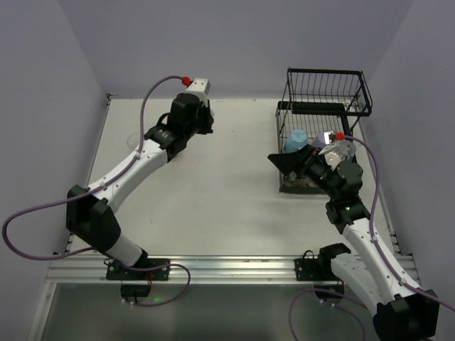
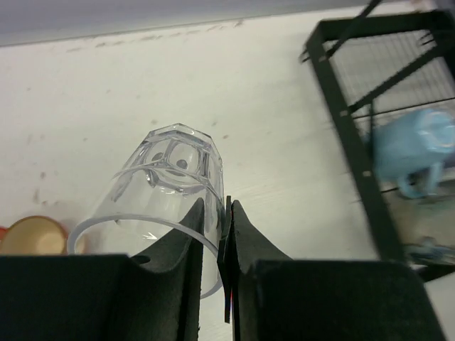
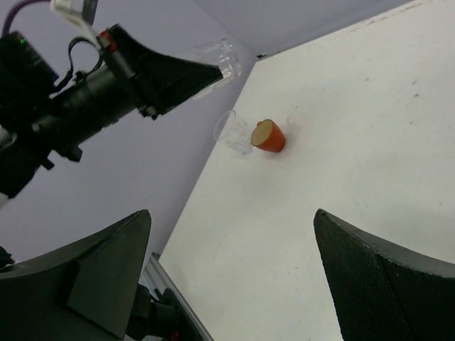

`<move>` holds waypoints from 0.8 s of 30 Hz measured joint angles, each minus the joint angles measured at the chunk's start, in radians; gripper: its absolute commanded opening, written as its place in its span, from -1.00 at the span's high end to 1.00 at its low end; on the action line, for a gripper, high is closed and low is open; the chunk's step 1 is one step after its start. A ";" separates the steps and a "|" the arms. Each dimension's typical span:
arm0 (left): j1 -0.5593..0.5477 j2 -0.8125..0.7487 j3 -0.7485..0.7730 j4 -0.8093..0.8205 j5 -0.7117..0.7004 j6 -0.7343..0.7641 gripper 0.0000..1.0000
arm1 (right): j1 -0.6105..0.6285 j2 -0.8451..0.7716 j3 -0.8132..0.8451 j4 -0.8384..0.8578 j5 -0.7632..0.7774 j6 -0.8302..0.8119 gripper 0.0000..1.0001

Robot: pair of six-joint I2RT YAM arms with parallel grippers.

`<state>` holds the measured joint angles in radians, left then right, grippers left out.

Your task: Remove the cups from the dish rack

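My left gripper [image 2: 217, 206] is shut on the rim wall of a clear glass [image 2: 170, 174], one finger inside and one outside. The right wrist view shows that same held glass [image 3: 226, 57] lifted above the table. By the table's left edge a second clear glass [image 3: 234, 131] stands a short way left of an orange-red cup [image 3: 269, 135] standing upright. The black wire dish rack [image 1: 323, 106] stands at the back right with a light blue cup [image 1: 296, 140] in its lower tray. My right gripper [image 1: 288, 165] hangs open at the rack's front left corner, holding nothing [image 3: 232, 213].
Another clear item [image 1: 340, 149] shows in the rack's lower tray beside my right wrist. Walls close off the table at the back and on both sides. The aluminium rail [image 1: 227, 268] with both arm bases runs along the near edge.
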<state>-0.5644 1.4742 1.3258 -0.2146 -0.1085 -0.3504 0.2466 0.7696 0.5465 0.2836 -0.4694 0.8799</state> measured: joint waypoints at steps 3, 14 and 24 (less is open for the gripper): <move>0.032 0.145 0.113 -0.106 -0.073 0.047 1.00 | 0.000 0.000 0.003 -0.047 0.007 -0.039 -0.98; 0.157 0.492 0.249 -0.336 -0.033 0.109 1.00 | 0.000 -0.004 0.035 -0.161 0.026 -0.150 -0.98; 0.193 0.612 0.323 -0.415 0.031 0.138 0.75 | 0.000 -0.005 0.035 -0.172 0.033 -0.167 -0.98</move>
<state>-0.3714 2.0857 1.6485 -0.6292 -0.0780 -0.2123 0.2470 0.7647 0.5812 0.1116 -0.4366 0.7132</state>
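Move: The left hand holds the clear cup by its wall, and the open table spot it is taken to lies about 6 cm ahead, 8 cm to its left and some 27 cm below. The orange mug stands roughly 4 cm ahead and 16 cm left of the hand; the glass mug already unloaded is about 5 cm ahead and 29 cm left, both over 20 cm down. From the right hand that spot is some 19 cm ahead, 31 cm left and 28 cm down. The left hand carries the clear cup down about 22 cm towards the open table just right of the orange mug, swinging some 7 cm left and 5 cm forward on the way, fast at first and then easing, while the wrist tips the fingers about 35 degrees steeper and rolls its left side up by some 20. Its fingers keep their pinch on the cup's wall throughout, and the right hand, empty and wide open beside the rack, sinks only about 2.5 cm with a slight roll. ##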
